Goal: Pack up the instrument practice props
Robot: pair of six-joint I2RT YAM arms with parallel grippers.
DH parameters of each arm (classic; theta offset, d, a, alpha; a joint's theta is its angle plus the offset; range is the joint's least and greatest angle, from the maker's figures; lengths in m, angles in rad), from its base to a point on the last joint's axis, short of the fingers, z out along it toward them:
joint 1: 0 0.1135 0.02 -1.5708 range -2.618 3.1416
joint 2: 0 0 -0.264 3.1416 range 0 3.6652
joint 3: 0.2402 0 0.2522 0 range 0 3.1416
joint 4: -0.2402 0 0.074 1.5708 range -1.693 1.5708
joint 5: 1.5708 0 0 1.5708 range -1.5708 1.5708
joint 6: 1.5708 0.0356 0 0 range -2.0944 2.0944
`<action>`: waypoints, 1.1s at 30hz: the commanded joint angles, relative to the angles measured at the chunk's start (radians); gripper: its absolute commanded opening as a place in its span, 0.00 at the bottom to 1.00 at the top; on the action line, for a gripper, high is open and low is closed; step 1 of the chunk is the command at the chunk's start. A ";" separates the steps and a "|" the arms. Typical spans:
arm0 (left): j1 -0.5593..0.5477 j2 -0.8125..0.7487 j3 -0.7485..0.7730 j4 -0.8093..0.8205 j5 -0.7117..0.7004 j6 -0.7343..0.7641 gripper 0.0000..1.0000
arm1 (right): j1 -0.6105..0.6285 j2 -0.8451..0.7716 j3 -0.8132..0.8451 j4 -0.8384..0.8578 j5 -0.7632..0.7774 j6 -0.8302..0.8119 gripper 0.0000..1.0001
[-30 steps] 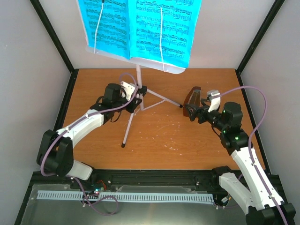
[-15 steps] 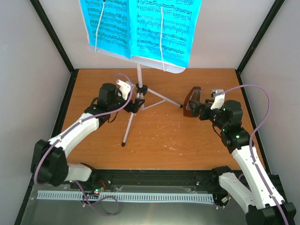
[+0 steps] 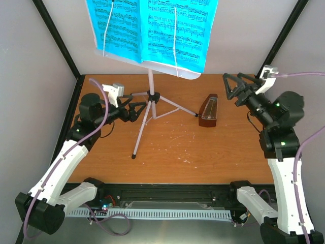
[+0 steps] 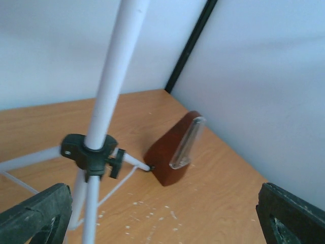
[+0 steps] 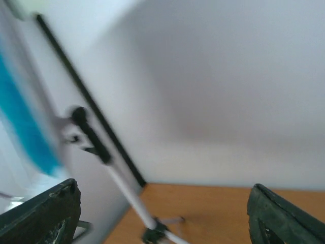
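The silvery tripod music stand point(image 3: 149, 84) is upright at the back of the table, with cyan sheet-music pages point(image 3: 152, 28) on its desk. The brown pyramid metronome point(image 3: 209, 111) stands to the right, at the tip of one tripod leg. My left gripper point(image 3: 135, 105) is open just left of the tripod hub, touching nothing. In the left wrist view the stand's pole point(image 4: 114, 76) and the metronome point(image 4: 175, 150) lie ahead of the open left gripper point(image 4: 162, 223). My right gripper point(image 3: 235, 86) hangs open and empty, raised up and to the right of the metronome.
The orange-brown tabletop point(image 3: 172, 152) is boxed in by pale walls with black corner posts point(image 3: 277, 40). The right wrist view is blurred; it shows the stand's pole point(image 5: 124, 190), a strip of cyan page point(image 5: 23, 127) and the right gripper point(image 5: 162, 218).
The left gripper opened, let go of the stand near its hub and drew back to the left. The right gripper pulled away from the metronome, rising up and to the right.
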 commanded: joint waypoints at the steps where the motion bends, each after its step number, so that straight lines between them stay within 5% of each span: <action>1: 0.004 -0.048 0.093 -0.071 0.136 -0.130 0.99 | -0.005 0.013 0.092 0.128 -0.289 0.174 0.85; 5: 0.005 -0.059 0.136 -0.049 0.233 -0.180 0.99 | 0.008 0.047 0.159 0.210 -0.398 0.272 0.75; 19: 0.004 -0.057 0.186 0.014 0.342 -0.240 0.99 | 0.271 0.221 0.391 0.044 -0.236 0.114 0.46; 33: 0.004 -0.054 0.164 0.047 0.358 -0.266 1.00 | 0.281 0.225 0.426 0.002 -0.152 0.044 0.47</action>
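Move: The lower right corner of the music sheets on the stand is about 14 cm to the right gripper's left, level with it fore and aft, and some 8 cm higher. The metronome stands about 4 cm ahead of that gripper and 5 cm to its left, roughly 32 cm below. From the left gripper the same corner is about 21 cm right and 18 cm up; the tripod hub lies some 8 cm ahead, 5 cm right and 15 cm down. Swing the right gripper up and left to the lower right corner of the music sheets, about 10 cm each way, drawing back a little first; turn it some 30 degrees counter-clockwise and close the fingers to about half, stopping just short of the sheets. Meanwhile raise and draw back the open left gripper, away from the tripod hub, turning it clockwise. ##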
